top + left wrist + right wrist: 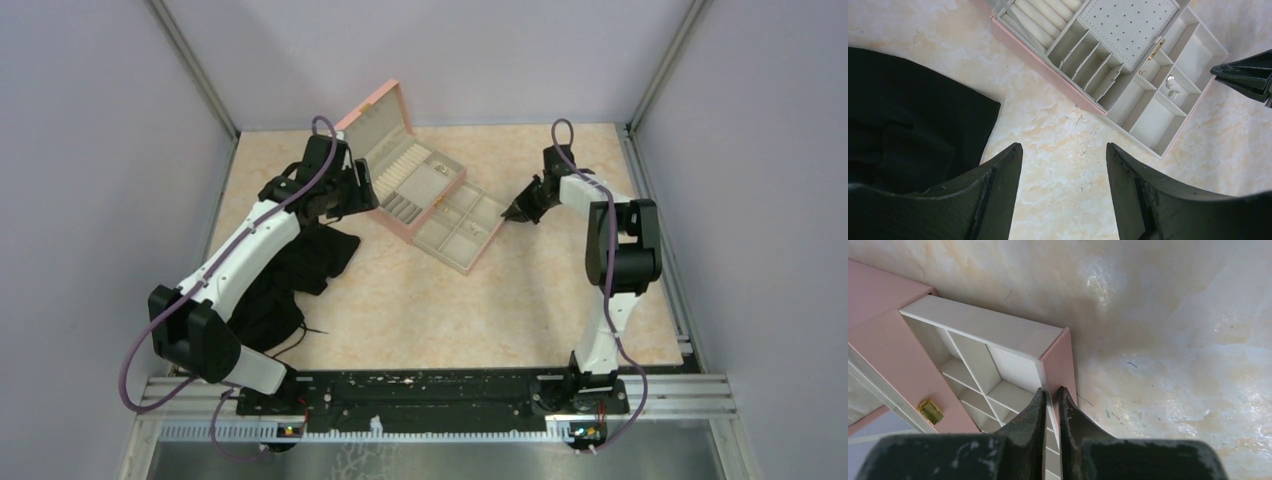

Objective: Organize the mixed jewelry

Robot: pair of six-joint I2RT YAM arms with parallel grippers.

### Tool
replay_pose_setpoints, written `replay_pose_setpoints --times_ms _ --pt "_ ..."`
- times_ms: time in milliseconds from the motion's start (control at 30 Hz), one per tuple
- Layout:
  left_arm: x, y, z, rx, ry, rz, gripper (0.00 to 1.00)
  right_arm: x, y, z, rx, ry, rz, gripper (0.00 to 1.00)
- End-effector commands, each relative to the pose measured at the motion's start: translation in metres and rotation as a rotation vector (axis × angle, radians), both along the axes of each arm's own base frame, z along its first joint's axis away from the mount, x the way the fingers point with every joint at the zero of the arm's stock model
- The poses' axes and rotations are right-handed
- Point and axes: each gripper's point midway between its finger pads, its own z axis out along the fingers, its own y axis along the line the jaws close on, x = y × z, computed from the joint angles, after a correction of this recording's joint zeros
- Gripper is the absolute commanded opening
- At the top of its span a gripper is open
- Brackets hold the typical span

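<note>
The pink hinged box (375,122) stands open at the back. Its six-compartment tray (439,255) lies in front of it on the right. In the left wrist view, two tiny silvery jewelry pieces (1171,86) glint in the tray's (1193,107) middle compartments. My left gripper (1063,147) is open and empty over bare marble just left of the box (362,195). My right gripper (1053,390) is shut on the tray's pink right rim (1059,360), one finger on each side of the wall. It shows at the tray's right edge in the top view (512,212).
A crumpled black cloth (310,262) lies left of the box, under my left arm, and fills the left of the left wrist view (903,120). A gold clasp (930,411) sits on the box front. Grey walls close in the table on three sides.
</note>
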Motion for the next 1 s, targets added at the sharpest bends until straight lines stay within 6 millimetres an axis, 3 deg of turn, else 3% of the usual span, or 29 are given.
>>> replay_pose_setpoints --times_ms 0,333,467,600,667,733,800,900,967 --pt "-0.001 0.002 0.008 -0.029 -0.026 0.012 0.69 0.03 0.018 0.036 0.086 -0.14 -0.02 0.0" --pt "-0.005 0.003 0.009 -0.036 -0.027 0.014 0.69 0.041 0.04 0.046 0.12 -0.173 -0.031 0.0" --pt "-0.004 0.001 0.01 -0.042 -0.03 0.006 0.69 0.049 0.058 0.046 0.137 -0.199 -0.039 0.0" --pt "-0.002 0.0 0.012 -0.041 -0.031 -0.001 0.69 0.065 0.083 0.061 0.194 -0.279 0.014 0.0" --pt "-0.001 0.001 0.015 -0.035 -0.037 0.002 0.7 0.068 0.087 0.071 0.194 -0.308 0.055 0.28" --pt "0.001 0.002 0.023 -0.034 -0.054 0.006 0.7 0.068 0.08 0.081 0.146 -0.338 0.083 0.46" --pt "0.006 0.005 0.032 -0.037 -0.073 0.012 0.71 0.064 0.066 0.084 0.096 -0.339 0.083 0.53" --pt "0.016 0.013 0.045 -0.033 -0.097 0.026 0.72 0.051 0.042 0.079 0.067 -0.33 0.038 0.54" --pt "0.024 0.023 0.055 -0.021 -0.111 0.048 0.73 0.04 0.027 0.066 0.05 -0.311 -0.008 0.42"
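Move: Just beyond the right hand's shut fingertips, which rest on the far end of the pink front of the open tray, the tray's visible middle lies about 11 cm left, 3 cm back and 2 cm lower. The jewelry box it slides into has its middle some 22 cm left and 5 cm ahead of the hand, about level in height. From the left hand the tray is roughly 18 cm right, 4 cm ahead and 17 cm below. Pushing along with shut fingertips still on the tray's pink front, the right hand travels about 6 cm left and 2 cm forward towards the jewelry box. It then opens its fingers to about half, comes free of the tray and goes a little farther forward while rising some 4 cm, the fingers tilting outward about 15 degrees. The open left hand, well away, lifts a couple of centimetres at the end. ##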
